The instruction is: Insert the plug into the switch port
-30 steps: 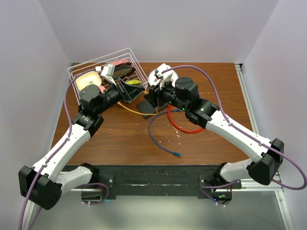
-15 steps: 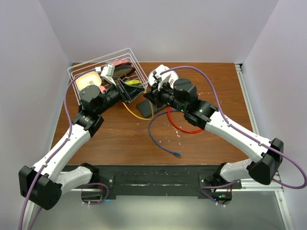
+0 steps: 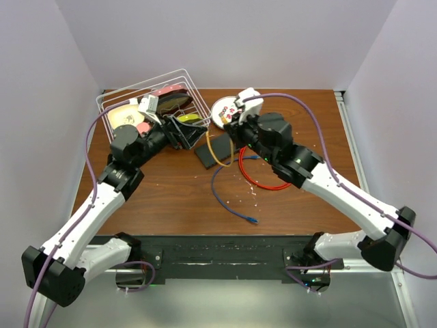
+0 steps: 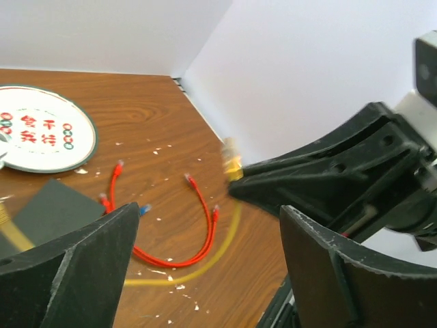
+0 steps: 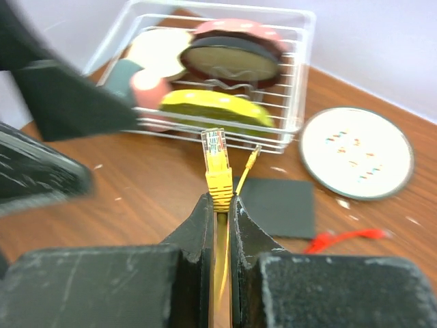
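The switch (image 3: pixel 214 149) is a flat black box on the table between the two grippers; it also shows in the right wrist view (image 5: pixel 276 205) and the left wrist view (image 4: pixel 51 208). My right gripper (image 5: pixel 220 198) is shut on the yellow plug (image 5: pixel 218 167), which sticks up from the jaws, raised above the table short of the switch. The yellow cable (image 3: pixel 213 152) droops across the switch. From above, the right gripper (image 3: pixel 232 127) is just right of the switch. My left gripper (image 3: pixel 183 130) is open and empty, left of the switch, facing the right gripper (image 4: pixel 235 179).
A white wire basket (image 3: pixel 153 102) with dishes stands back left. A round patterned white plate (image 3: pixel 228 110) lies behind the switch. A red cable (image 3: pixel 263 176) and a blue cable (image 3: pixel 229 198) lie on the table right and in front of the switch.
My right gripper has moved back and to the right with the yellow plug, uncovering the switch. My left gripper has shifted slightly toward the back and stays open.
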Tool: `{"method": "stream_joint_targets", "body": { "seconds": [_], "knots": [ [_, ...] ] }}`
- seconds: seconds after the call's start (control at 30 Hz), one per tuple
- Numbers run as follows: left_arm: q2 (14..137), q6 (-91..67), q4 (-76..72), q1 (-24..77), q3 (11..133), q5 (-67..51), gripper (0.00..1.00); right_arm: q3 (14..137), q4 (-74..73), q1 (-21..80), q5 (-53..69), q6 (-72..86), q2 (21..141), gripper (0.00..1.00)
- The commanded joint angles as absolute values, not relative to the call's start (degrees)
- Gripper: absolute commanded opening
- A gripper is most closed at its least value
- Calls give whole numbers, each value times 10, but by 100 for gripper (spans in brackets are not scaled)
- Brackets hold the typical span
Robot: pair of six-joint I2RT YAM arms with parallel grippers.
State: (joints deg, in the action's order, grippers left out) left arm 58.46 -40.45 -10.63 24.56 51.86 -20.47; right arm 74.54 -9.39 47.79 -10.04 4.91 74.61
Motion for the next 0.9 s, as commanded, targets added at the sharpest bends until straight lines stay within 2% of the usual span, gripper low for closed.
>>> {"method": "stream_joint_targets", "body": {
  "seconds": [0.0,0.13,0.33,0.57,0.87],
  "knots": [
    [559,-361,-69,248,541,-143,90,742,-114,455,-221,33,676,0],
    [571,-343,-52,247,540,-127,90,722,-121,419,-266,26,625,0],
    [628,-327,-69,247,530,-137,89,693,-147,417,-297,27,639,0],
    [709,-298,-72,247,515,-114,89,642,-108,410,-272,53,766,0],
    [778,-282,-108,247,473,-72,88,706,-29,366,-176,67,1003,0]
  ]
}}
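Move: The dark switch lies about 8 cm ahead of the right hand, neither left nor right of it, and some 33 cm below; from the left hand it is roughly 10 cm ahead, 5 cm to the right and as far down. The nearer red plug is about 7 cm right of the switch's middle, level with it. The blue plug is 11 cm right of the switch and 2 cm nearer the base, the white plate 12 cm farther out and 5 cm right. The right hand, keeping its shut grip on the yellow plug, first draws about 12 cm to the right and 5 cm up, away from the left hand, then drops fast by some 27 cm while reaching 7 cm forward and swinging 5 cm back left towards the switch, turning clockwise and tipping its fingers down. The left hand, empty and still wide open, sinks some 16 cm and reaches 6 cm forward towards the switch, its fingers tipping down by roughly 25 degrees, without touching the switch. ##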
